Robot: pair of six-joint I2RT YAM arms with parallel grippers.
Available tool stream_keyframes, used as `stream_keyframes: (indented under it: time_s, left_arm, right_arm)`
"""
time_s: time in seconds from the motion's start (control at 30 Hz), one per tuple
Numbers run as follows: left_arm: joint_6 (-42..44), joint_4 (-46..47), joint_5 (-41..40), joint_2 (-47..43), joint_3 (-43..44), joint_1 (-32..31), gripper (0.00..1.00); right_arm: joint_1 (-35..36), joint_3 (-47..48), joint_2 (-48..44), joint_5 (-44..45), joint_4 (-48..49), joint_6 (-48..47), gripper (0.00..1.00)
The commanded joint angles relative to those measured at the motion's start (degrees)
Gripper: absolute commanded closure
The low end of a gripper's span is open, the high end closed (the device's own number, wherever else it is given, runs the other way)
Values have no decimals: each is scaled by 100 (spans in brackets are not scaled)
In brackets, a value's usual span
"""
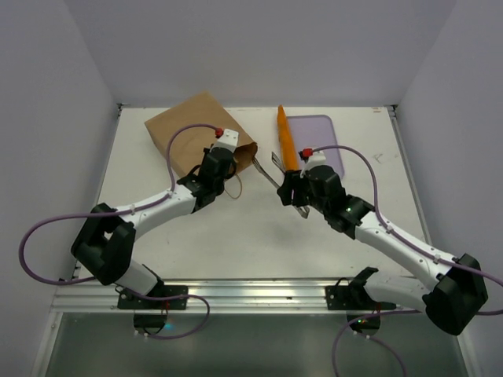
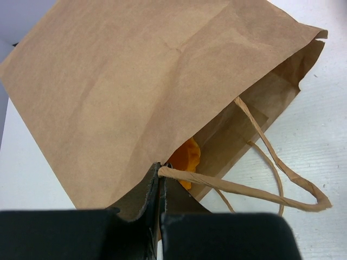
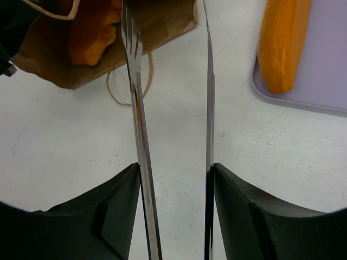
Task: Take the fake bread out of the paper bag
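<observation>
The brown paper bag [image 1: 192,126] lies flat at the back left, its mouth facing right. My left gripper [image 1: 233,154] is shut on the bag's cord handle [image 2: 238,187] at the mouth, with the upper edge lifted [image 2: 161,170]. Inside the mouth shows an orange piece of fake bread [image 2: 187,158], also in the right wrist view [image 3: 92,32]. A long loaf [image 1: 286,140] lies on the edge of the lavender tray [image 3: 282,43]. My right gripper [image 1: 288,188] is part open around the metal tongs [image 3: 138,108], one finger outside each arm [image 3: 174,169]. The tong tips are apart and point at the bag mouth.
The lavender tray [image 1: 324,135] sits at the back right, right of the bag [image 3: 325,70]. The second loose cord handle [image 3: 127,86] lies on the white table in front of the bag mouth. Walls close in the table on three sides.
</observation>
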Motion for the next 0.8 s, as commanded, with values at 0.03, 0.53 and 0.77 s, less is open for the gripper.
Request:
stream_keyframes:
  time_s: [0.03, 0.53, 0.77]
  left_arm:
    - [-197, 163, -98, -311, -49, 19, 100]
    - [-373, 128, 438, -267, 179, 19, 100]
    - [-355, -66, 368, -285, 311, 19, 100]
  right_arm:
    - [217, -93, -89, -8, 143, 266, 42]
    - [823, -217, 764, -104, 1381, 794, 39]
    - [885, -199, 1396, -324, 2330, 1207, 39]
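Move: The left gripper is shut on the bag's upper handle by the mouth. The bread still in the bag lies about 3 cm ahead of it, 5 cm to its right and 8 cm below. From the right gripper, which holds the open tongs, that bread is some 18 cm to the left, 10 cm ahead and 11 cm lower. The dangling handle loop lies about 15 cm left and 5 cm ahead of the right gripper; the bread on the tray is roughly 19 cm straight ahead. Swing the right gripper about 8 cm left and lower it some 4 cm, easing back a couple of centimetres at first, so the open tongs' tips go to the bag's mouth. Turn the wrist slightly counter-clockwise, dip it a little and keep the grip on the tongs unchanged. Keep the left gripper closed on the bag, letting it drift only about 1 cm right and up. ##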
